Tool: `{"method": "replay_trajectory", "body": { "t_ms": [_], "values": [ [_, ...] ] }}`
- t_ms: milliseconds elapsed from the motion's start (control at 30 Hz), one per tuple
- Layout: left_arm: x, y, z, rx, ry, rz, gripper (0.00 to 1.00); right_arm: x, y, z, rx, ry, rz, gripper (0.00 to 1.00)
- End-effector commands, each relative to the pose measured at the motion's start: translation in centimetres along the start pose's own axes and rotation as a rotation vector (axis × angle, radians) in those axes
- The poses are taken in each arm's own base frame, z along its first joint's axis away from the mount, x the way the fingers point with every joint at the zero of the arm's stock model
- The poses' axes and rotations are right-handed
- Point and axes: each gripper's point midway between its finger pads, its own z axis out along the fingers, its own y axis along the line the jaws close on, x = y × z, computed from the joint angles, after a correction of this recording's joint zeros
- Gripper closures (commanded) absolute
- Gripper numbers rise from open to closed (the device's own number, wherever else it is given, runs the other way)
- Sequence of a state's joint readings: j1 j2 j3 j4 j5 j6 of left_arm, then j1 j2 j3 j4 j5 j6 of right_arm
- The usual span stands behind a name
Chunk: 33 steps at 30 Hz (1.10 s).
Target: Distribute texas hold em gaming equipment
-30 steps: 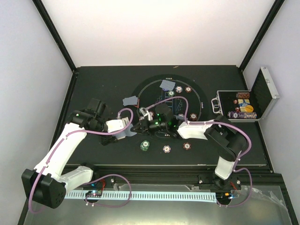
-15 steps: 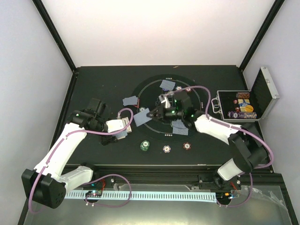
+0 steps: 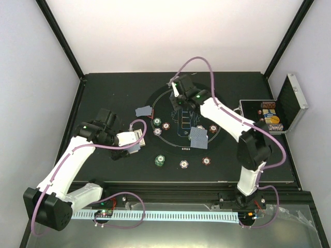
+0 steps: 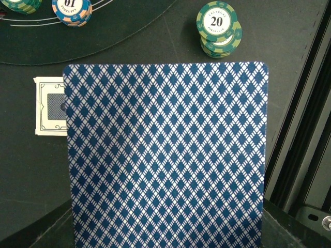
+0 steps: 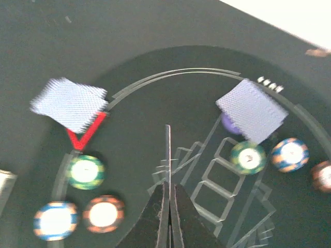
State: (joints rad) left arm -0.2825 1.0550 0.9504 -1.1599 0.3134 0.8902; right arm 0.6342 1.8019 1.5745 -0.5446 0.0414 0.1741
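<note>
My left gripper (image 3: 135,140) holds a stack of blue-backed playing cards (image 4: 165,155); the top card fills the left wrist view and hides the jaws. My right gripper (image 5: 168,183) is shut on a single card (image 5: 168,150) seen edge-on, and it hovers over the far part of the round black mat (image 3: 223,109). Below it lie two face-down cards (image 5: 70,103) (image 5: 252,109), a red triangle marker (image 5: 85,134), a purple button (image 5: 229,124) and several chips (image 5: 85,171). Another card (image 3: 199,135) lies on the mat's near right.
The open silver case (image 3: 269,116) with chips stands at the right. A green chip stack (image 4: 219,28), a white chip (image 3: 183,164) and a brown-red chip (image 3: 206,160) sit near the front edge. A small white-edged card (image 4: 49,106) lies on the table beside the held stack.
The right arm swung away from the left gripper and across the mat to its far side, its jaws closing on one card. The left arm stayed still.
</note>
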Motion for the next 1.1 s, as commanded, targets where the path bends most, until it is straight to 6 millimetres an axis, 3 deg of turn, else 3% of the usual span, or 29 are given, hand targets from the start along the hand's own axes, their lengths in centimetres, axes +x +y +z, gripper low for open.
{"method": "replay_trajectory", "body": {
  "t_ms": [0,167,267,400,667,733,900,1067],
  "values": [
    [-0.7,0.5,-1.4,-0.043,-0.021,0.017,0.99,-0.1,-2.9,2.5,0.351,0.027,-0.472,0.99],
    [-0.6,0.6,-1.3,-0.045,-0.016,0.018,0.98,0.7,-1.2,5.3,0.472,-0.033,-0.834,0.99],
    [-0.6,0.6,-1.2,-0.045,-0.012,0.017,0.98,1.6,0.0,6.7,0.452,-0.068,-0.951,0.99],
    [-0.4,0.8,-1.2,-0.051,-0.004,0.020,0.98,3.1,0.0,8.7,0.448,-0.029,-1.023,0.99],
    [-0.3,1.0,-1.1,-0.058,0.007,0.022,0.98,7.0,0.1,11.0,0.389,0.048,-1.046,0.98],
    [-0.4,0.9,-1.0,-0.054,0.003,0.024,0.99,8.5,0.8,11.2,0.334,0.096,-1.048,0.92],
    [-0.5,0.9,-1.2,-0.054,0.001,0.026,0.98,11.6,1.1,11.0,0.251,0.178,-0.992,0.66],
    [-0.6,0.9,-1.7,-0.059,-0.005,0.026,0.98,11.4,0.8,9.5,0.260,0.166,-0.926,0.54]
  ]
}}
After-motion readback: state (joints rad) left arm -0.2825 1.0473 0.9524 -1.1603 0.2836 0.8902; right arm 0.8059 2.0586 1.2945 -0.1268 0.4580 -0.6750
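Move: The spot on the mat for the card I hold in my right fingers is almost right under that hand: about 18 cm down, some 4 cm left and 1 cm farther out. The orange 100 chip sits roughly 10 cm left and 3 cm back from my hand, the green stack about 15 cm left and level with it. The face-down cards nearest me are some 10 cm back and 8 cm right. From my left hand the spot is about 20 cm ahead and 26 cm right, 14 cm below. I bring the card in my right hand down about 16 cm onto the mat between the 100 chip and the printed boxes, easing slightly left on the way. Meanwhile I roll my wrist some 60 degrees, left side sinking, to turn the card face up. Only over the last few centimetres do my shut fingers open, to a little under half, and let go of it. ##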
